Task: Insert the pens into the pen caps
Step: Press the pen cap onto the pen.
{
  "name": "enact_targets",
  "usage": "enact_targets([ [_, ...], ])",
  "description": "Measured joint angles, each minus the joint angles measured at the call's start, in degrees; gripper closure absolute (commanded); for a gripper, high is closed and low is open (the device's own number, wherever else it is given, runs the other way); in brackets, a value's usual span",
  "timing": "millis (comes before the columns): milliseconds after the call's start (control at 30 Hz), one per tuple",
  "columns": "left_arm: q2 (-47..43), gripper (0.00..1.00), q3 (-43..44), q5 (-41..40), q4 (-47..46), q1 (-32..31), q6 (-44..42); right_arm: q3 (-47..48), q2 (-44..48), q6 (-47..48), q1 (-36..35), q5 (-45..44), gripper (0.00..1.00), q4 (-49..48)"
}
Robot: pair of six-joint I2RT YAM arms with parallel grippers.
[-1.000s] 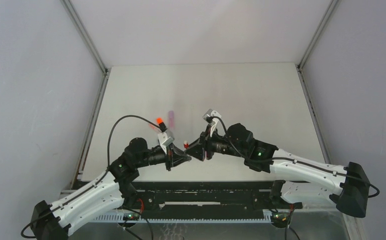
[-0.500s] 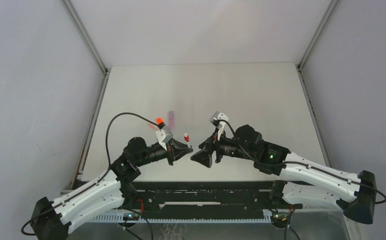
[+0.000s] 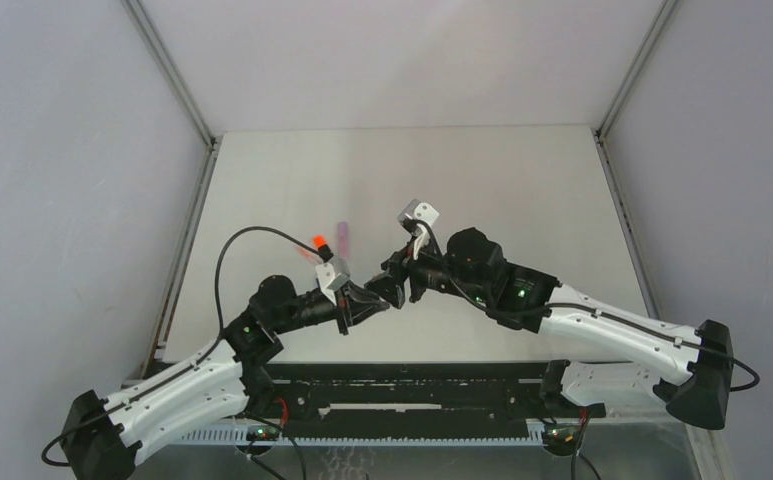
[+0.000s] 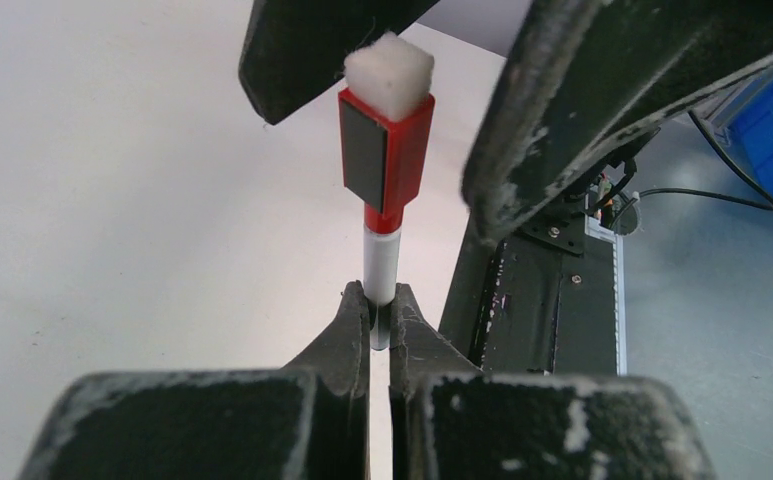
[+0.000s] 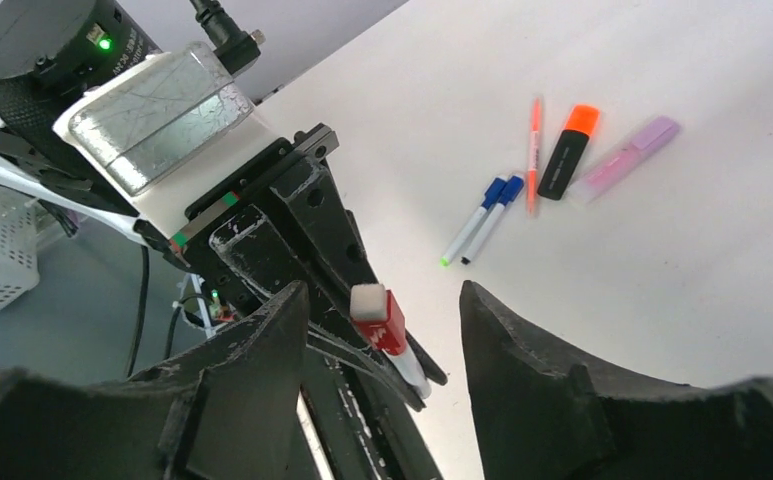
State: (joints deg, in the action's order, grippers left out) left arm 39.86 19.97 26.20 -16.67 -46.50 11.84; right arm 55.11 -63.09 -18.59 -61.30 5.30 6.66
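My left gripper (image 4: pixel 380 300) is shut on the lower end of a thin white pen (image 4: pixel 382 262), which stands straight out from its jaws. A red cap (image 4: pixel 385 150) with a white felt top sits on the pen's far end. My right gripper (image 5: pixel 382 295) is open, its two fingers standing either side of that red cap (image 5: pixel 389 325) without touching it. In the top view the left gripper (image 3: pixel 367 300) and right gripper (image 3: pixel 394 285) meet nose to nose above the table's near middle.
On the table (image 5: pixel 662 290) beyond lie two blue-capped pens (image 5: pixel 482 220), a thin orange-red pen (image 5: pixel 534 155), a black highlighter with an orange cap (image 5: pixel 567 150) and a lilac highlighter (image 5: pixel 622 158). The table's near edge and the arm bases are just below the grippers.
The right gripper let go at the pen, opened and drew back to the right, then came back left; its open fingers now flank the red cap. The left gripper stayed shut on the pen.
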Motion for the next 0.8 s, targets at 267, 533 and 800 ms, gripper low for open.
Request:
enact_targets([
  [267,0.0,1.00,0.0,1.0,0.0,-0.3,-0.4,1.9,-2.3,2.3,-0.4,-0.3,0.88,1.1],
  [533,-0.8,1.00,0.0,-0.1,2.0,-0.7,-0.6,3.8,-3.6,3.2,-0.8,-0.4,1.00,4.7],
  [800,-4.7,1.00,0.0,-2.6,6.2,-1.2,-0.4,3.7,-4.5,0.8,-1.4,-0.2,1.00,3.6],
])
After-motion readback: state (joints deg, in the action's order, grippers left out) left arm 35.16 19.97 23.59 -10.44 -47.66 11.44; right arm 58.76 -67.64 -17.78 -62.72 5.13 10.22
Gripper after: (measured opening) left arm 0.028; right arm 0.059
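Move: The pen stands upright in my left hand, red pen cap on top, already between my open right fingers: its middle is level ahead, about 2 cm left of my right hand point and 1 cm below. From my left hand the pen cap is roughly 5 cm straight up. From my right hand the blue-capped markers lie some 8 cm ahead, 17 cm left, and the black highlighter 18 cm ahead, 16 cm left, both about 26 cm down. I close my right fingers from wide open and pinch the eraser end of the red pen cap, while that hand sinks and slides left, a little over 1 cm each way, its fingertips dipping about 5 degrees. My left hand keeps its shut grip low on the pen, edging back about half a centimetre; once the cap is gripped, both hands shift slightly left together. ##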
